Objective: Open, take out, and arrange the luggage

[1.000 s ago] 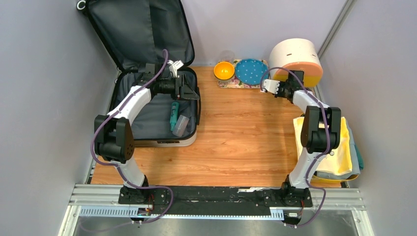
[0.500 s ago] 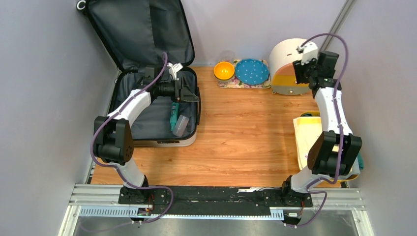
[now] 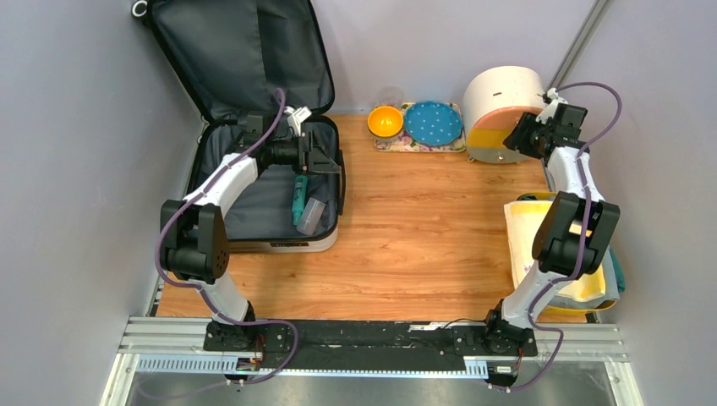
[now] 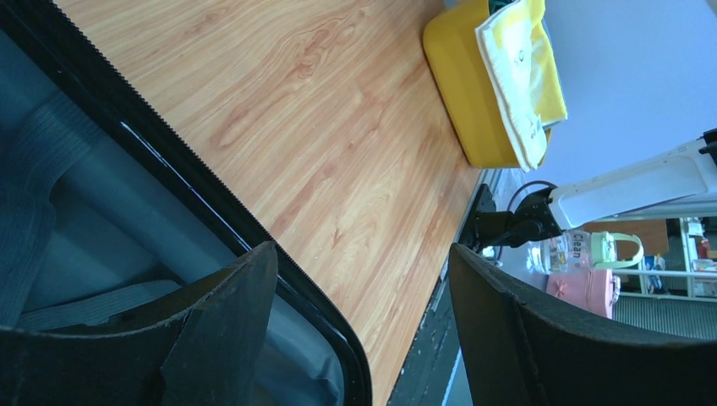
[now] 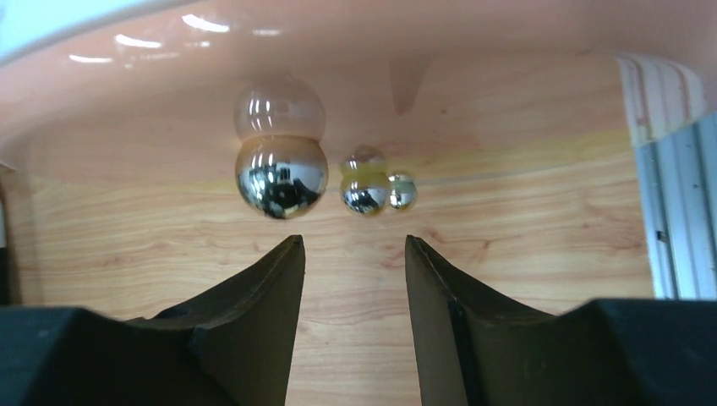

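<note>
The luggage lies open at the back left, its lid (image 3: 237,51) leaning on the wall and its dark grey lined base (image 3: 254,203) flat on the table. A teal item (image 3: 299,196) and a clear grey box (image 3: 311,216) lie inside by the right wall. My left gripper (image 3: 325,157) is open and empty over the base's right rim; the left wrist view shows the black rim (image 4: 211,203) between its open jaws (image 4: 362,247). My right gripper (image 3: 517,136) is open and empty, well above the table at the front of the round cream-and-orange box (image 3: 499,97).
In the right wrist view the open gripper (image 5: 353,245) faces the box's orange wall, which has chrome ball knobs (image 5: 281,176). An orange bowl (image 3: 385,121) and a blue plate (image 3: 432,123) sit on a mat at the back. A yellow bin (image 3: 517,222) with a yellow cloth stands at the right edge.
My right gripper swung from the box's left front, up over it, then down to its right front side. My left gripper has barely moved.
</note>
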`<state>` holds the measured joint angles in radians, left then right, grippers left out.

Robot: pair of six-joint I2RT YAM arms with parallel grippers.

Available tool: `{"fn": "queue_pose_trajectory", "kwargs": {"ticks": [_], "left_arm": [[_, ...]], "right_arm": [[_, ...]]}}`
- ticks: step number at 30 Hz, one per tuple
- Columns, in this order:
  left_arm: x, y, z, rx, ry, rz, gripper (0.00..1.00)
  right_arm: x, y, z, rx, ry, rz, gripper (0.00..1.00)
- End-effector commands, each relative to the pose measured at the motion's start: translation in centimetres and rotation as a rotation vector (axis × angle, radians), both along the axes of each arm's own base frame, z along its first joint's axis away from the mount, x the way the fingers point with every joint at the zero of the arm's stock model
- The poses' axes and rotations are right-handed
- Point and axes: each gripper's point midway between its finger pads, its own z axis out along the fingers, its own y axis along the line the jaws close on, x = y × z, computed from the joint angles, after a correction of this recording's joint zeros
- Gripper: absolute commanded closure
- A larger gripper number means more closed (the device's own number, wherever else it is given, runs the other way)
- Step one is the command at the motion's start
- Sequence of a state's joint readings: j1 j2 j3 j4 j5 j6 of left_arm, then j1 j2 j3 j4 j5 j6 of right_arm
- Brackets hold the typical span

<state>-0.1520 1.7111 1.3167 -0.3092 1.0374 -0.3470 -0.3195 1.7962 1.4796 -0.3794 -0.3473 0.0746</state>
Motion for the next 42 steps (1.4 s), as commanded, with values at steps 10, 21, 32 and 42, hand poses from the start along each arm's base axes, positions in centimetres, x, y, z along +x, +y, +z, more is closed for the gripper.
{"fn": "queue_pose_trajectory", "kwargs": {"ticks": [10, 21, 32, 42], "left_arm": [[0.3, 0.5, 2.5, -0.019, -0.072, 0.011, 0.19], [0.3, 0.5, 2.3, -0.028, -0.071, 0.006, 0.19], [-0.1, 0.8, 2.0, -0.013, -0.078, 0.010, 0.19], [-0.7, 1.2, 0.5, 0.015, -0.076, 0.018, 0.20]], "right_arm": [[5.1, -0.6, 0.2, 0.089, -0.103, -0.029, 0.55], [4.7, -0.7, 2.9, 0.101, -0.177, -0.028, 0.53], [3.4, -0.5, 2.8, 0.137, -0.161, -0.040, 0.92], [-3.2, -0.7, 3.2, 0.126, -0.116, -0.074, 1.00]]}}
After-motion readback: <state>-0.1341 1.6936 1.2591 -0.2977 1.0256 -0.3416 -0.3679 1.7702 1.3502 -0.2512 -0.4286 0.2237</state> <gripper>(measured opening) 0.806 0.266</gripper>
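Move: For the right hand, the yellow drawer's knob is about 4 cm straight ahead and 2 cm lower. The orange drawer's knob stands some 7 cm directly above that knob and the bottom drawer's knob about 7 cm below it; the blue plate lies roughly 13 cm ahead of the hand, 18 cm left and 11 cm lower. From the left hand the yellow drawer's knob is about 45 cm right, 14 cm ahead and 6 cm lower. The right hand reaches forward under the orange knob with its fingers half open, about 4 cm in all, dipping some 3 cm and rising again by about half of that, while it rolls slightly, left side up. There its fingers close and pinch the yellow drawer's knob, then it draws the knob back towards the robot by about 4.5 cm, nearly level, keeping the pinch. ##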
